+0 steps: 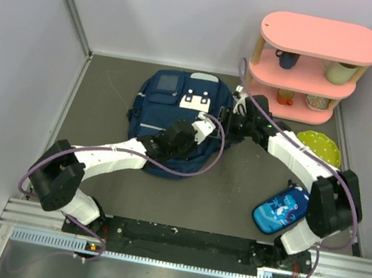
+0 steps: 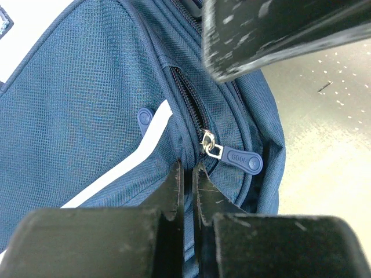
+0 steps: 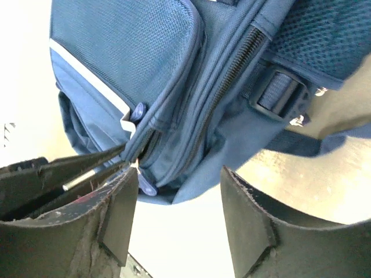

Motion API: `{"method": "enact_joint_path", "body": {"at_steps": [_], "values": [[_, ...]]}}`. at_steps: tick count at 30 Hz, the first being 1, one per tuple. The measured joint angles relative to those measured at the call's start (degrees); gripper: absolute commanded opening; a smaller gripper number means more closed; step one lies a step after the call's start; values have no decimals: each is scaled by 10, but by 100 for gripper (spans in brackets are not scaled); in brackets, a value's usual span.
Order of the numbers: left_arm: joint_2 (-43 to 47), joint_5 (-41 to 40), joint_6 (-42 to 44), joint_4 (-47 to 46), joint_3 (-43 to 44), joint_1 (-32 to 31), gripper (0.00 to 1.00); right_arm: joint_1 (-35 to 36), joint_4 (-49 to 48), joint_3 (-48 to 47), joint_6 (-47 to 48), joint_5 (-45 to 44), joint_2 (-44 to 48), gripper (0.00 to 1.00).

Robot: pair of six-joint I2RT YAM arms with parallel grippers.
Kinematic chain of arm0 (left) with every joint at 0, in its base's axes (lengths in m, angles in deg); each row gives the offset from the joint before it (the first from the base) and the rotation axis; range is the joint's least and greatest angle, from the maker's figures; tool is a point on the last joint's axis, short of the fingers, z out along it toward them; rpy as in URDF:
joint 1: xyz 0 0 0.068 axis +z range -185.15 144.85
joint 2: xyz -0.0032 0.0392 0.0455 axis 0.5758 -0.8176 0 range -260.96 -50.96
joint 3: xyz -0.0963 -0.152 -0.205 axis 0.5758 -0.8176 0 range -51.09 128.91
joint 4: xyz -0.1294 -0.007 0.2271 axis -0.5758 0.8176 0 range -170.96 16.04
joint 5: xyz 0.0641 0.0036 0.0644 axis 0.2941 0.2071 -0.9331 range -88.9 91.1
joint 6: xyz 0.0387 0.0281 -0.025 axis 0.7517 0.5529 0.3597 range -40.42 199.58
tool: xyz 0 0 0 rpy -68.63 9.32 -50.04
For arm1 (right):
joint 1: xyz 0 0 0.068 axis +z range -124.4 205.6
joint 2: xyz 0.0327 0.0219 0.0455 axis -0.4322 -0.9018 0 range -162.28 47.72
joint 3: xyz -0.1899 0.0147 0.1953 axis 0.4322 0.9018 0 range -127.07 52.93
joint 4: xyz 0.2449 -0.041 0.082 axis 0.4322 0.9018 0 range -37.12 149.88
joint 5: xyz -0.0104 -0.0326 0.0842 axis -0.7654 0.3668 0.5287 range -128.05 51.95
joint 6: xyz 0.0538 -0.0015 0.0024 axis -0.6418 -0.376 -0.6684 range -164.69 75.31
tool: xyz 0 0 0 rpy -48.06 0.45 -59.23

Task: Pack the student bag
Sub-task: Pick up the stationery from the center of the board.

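The student bag [image 1: 167, 103], navy with white trim, lies flat on the dark table behind both arms. My left gripper [image 1: 210, 124] is at the bag's right side. In the left wrist view its jaws [image 2: 188, 169] are shut, pinching the bag's fabric [image 2: 87, 104] just below the zip, and the blue zipper pull [image 2: 240, 157] hangs free beside the tips. My right gripper [image 1: 234, 124] is close by at the same edge. In the right wrist view it [image 3: 179, 197] stands open under the bag's corner [image 3: 174, 174], holding nothing.
A small blue cartoon-print pencil case [image 1: 280, 210] lies at the near right. A green dotted plate [image 1: 320, 147] sits behind it, beside a pink shelf [image 1: 314, 68] holding cups and bowls. Grey walls close in the table on the left, back and right.
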Motion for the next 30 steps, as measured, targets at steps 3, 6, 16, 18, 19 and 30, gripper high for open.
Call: {"method": "enact_joint_path", "body": {"at_steps": [3, 6, 16, 18, 19, 30], "values": [[9, 10, -19, 38, 19, 5, 0, -6, 5, 25, -15, -38, 58, 69], [31, 20, -44, 69, 28, 10, 0, -21, 11, 69, -40, -98, 143, 71], [102, 95, -150, 187, 82, 23, 0, -103, 153, 264, -190, -286, 388, 78], [113, 110, -172, 201, 83, 21, 0, -110, 214, 267, -221, -331, 423, 99], [116, 117, -184, 208, 85, 20, 0, -110, 240, 266, -239, -354, 445, 99], [117, 150, -245, 246, 116, 19, 0, -127, 510, 239, -464, -524, 471, 99]]}}
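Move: The blue stationery case lies about 24 cm to the right of the right hand, 22 cm back and some 12 cm below. The green plate is roughly 30 cm right and 4 cm back of that hand; the bag's middle is 12 cm left, 3 cm back. From the left hand, already pinching the bag's edge by the zipper, the case is about 26 cm right, 18 cm back. Opening wide, right hand swings some 30 cm right and back towards the stationery case; left lifts bag edge. ##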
